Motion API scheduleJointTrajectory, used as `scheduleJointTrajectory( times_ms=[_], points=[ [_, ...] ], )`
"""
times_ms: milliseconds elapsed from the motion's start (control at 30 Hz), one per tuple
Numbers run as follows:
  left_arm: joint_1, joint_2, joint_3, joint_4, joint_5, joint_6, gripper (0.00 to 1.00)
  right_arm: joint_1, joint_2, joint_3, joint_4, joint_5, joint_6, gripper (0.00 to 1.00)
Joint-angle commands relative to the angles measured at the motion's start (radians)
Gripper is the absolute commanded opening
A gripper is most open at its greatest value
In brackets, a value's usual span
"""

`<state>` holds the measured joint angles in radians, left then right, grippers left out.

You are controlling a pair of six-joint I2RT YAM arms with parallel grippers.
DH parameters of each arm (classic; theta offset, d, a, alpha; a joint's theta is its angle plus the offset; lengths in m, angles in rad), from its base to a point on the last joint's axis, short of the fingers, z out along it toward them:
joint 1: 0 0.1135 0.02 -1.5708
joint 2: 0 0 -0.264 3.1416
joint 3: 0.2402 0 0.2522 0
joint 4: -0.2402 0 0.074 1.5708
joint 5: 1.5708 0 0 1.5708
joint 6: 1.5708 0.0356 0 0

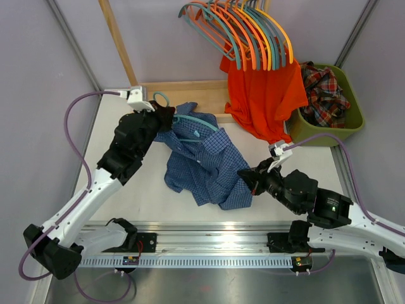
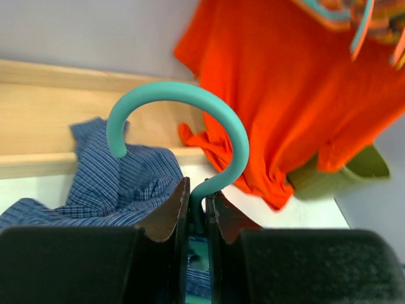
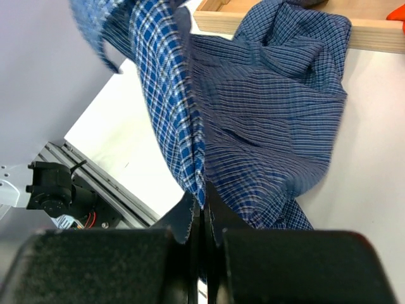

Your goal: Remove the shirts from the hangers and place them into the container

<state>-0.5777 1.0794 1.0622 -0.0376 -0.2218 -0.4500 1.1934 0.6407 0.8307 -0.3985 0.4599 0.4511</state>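
A dark blue small-check shirt (image 1: 205, 161) is held up over the table, still threaded on a teal hanger (image 1: 193, 120). My left gripper (image 1: 166, 116) is shut on that hanger's neck just below its hook (image 2: 180, 107). My right gripper (image 1: 245, 178) is shut on the shirt's right edge, with a fold of the checked cloth (image 3: 183, 145) pinched between its jaws. An orange-red shirt (image 1: 262, 95) hangs from the bunch of orange, teal and yellow hangers (image 1: 243, 28) at the back. The olive-green container (image 1: 351, 123) at the right holds a plaid shirt (image 1: 324, 95).
A light wooden base frame (image 1: 190, 92) lies at the back of the table under the rack. Grey walls close in on both sides. A metal rail (image 1: 209, 244) with the arm bases runs along the near edge.
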Motion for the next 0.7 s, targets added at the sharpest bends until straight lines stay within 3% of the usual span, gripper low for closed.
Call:
scheduleJointTrajectory(
  times_ms=[0,167,267,367,500,667],
  points=[
    [0.071,-0.094,-0.002,0.059,-0.155,0.008,0.0,0.012,-0.059,0.004,-0.04,0.062,0.018,0.0],
    [0.105,-0.231,-0.14,0.135,-0.151,-0.085,0.0,0.014,-0.085,-0.021,-0.056,0.117,0.027,0.0],
    [0.104,-0.272,-0.204,0.2,-0.044,-0.182,0.0,0.014,-0.069,-0.051,-0.022,0.126,0.029,0.0],
    [0.104,-0.295,-0.274,0.234,0.099,-0.289,0.0,0.012,-0.017,-0.088,0.032,0.137,0.026,0.0],
    [0.104,-0.381,-0.42,0.358,0.173,-0.409,0.0,0.014,0.11,-0.131,0.099,0.126,0.043,0.0],
    [0.104,-0.476,-0.491,0.503,0.275,-0.553,0.0,0.012,0.233,-0.159,0.196,0.109,0.054,0.0]
  ],
)
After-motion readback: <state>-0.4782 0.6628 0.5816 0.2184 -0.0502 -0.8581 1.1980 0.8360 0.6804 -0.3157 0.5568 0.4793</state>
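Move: The left hand already holds the teal hanger by its neck; the blue shirt's middle lies about 10 cm to its right, slightly nearer the base and some 24 cm lower. The wooden rack base is roughly 20 cm farther out and 33 cm below that hand, and the orange shirt about 30 cm right and 15 ahead. From the right hand, which pinches the shirt's edge, the blue shirt's middle is about 14 cm ahead, 13 left and 17 below; the container is some 33 ahead and 33 right. Keeping its pinch on the hanger's neck, the left hand tugs the hanger left about 6 cm and slightly up, then swings back towards the base, down and a little right, rolling almost 30 degrees so its left side dips. The right hand keeps hold of the shirt's edge, eases 2 cm right, then sinks quickly, ending about 10 cm lower and slightly forward. ##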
